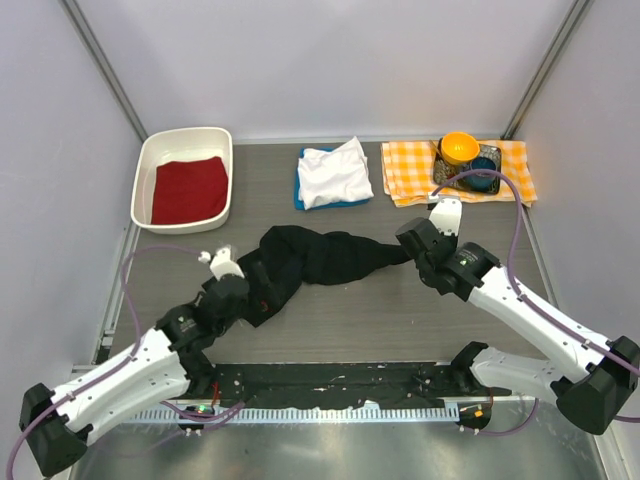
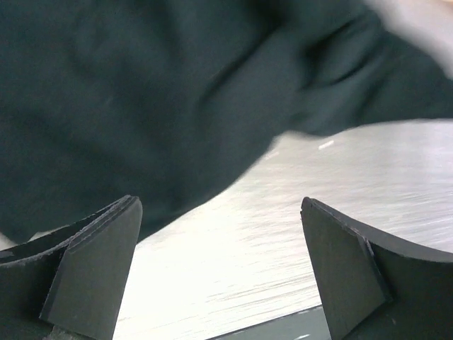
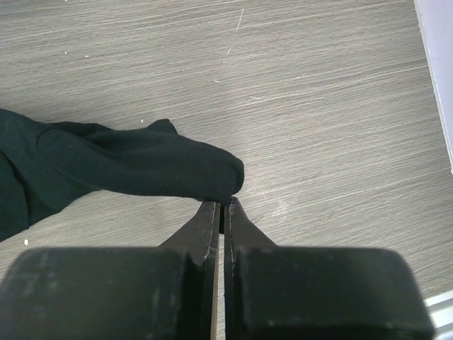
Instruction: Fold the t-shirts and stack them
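The black t-shirt [image 1: 320,258] lies bunched in a long twisted band across the middle of the table. My right gripper [image 1: 406,246] [image 3: 224,204] is shut on the shirt's right end, a rounded fold of black cloth [image 3: 141,166] pinched at its fingertips. At the band's left end, my left gripper [image 1: 255,290] [image 2: 219,202] is open, jaws wide apart with only bare table between them; the black cloth [image 2: 141,106] lies just ahead of the fingertips. A folded white t-shirt [image 1: 335,172] rests on a blue one [image 1: 299,192] at the back centre.
A white bin [image 1: 185,135] holding a red cloth [image 1: 188,190] stands at the back left. An orange-and-white checked cloth [image 1: 410,170] at the back right carries an orange bowl [image 1: 459,148] and a blue dish [image 1: 482,180]. A black mat [image 1: 330,385] runs along the near edge.
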Robot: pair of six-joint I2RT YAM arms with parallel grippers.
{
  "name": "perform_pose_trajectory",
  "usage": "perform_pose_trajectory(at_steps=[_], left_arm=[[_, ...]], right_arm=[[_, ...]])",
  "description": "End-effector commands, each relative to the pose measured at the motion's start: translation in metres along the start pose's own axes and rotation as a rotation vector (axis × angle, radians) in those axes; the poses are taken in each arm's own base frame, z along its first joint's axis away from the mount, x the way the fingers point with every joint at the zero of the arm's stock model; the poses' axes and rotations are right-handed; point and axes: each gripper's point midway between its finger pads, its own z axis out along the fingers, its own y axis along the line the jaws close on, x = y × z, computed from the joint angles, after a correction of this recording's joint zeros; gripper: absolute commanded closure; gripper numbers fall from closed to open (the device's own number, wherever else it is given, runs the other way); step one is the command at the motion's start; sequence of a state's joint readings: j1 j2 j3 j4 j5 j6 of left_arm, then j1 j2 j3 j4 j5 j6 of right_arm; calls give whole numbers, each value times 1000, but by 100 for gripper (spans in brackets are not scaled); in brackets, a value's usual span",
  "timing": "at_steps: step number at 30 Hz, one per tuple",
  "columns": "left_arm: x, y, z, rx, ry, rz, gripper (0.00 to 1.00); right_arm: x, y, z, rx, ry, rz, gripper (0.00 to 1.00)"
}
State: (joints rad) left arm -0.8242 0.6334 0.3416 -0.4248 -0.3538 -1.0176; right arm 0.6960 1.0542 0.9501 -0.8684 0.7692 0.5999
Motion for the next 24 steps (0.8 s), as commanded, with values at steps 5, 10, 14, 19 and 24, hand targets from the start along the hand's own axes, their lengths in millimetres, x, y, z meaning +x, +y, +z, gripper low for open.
perform_pose_trajectory(at_steps=[5,10,14,19,24], left_arm=[[-140,-108,-35,69,-323,124,0],[-155,-110,-10,-88,-325,196,0],[-167,-71,17,-202,-304,102,0],[-181,-4,24,-340,-319,-36,1],[-174,45,33,-441,-283,-122,5]], right_arm=[[-22,3,-1,15,-52,43,99],[-23,16,3,-18,-40,44,99],[-27,23,3,-41,-41,45,99],[-23,30,5,-76,-34,44,99],[-14,41,9,-115,-4,31,99]])
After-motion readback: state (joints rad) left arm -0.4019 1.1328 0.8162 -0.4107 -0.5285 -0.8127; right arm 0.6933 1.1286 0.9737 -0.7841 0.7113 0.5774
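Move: The black t-shirt's spread left end lies about 6 cm left of the left hand, some 2 cm ahead and 7 cm below. The white tub stands roughly 21 cm ahead and 16 cm to that hand's left; the folded white shirt is about 23 cm ahead and 14 cm right. From the right hand, which already pinches the t-shirt's other end, that left end is some 40 cm left, 4 cm back and 17 cm below. Open left hand arcs up, 14 cm forward over the t-shirt, then left and down; right keeps its pinch. ##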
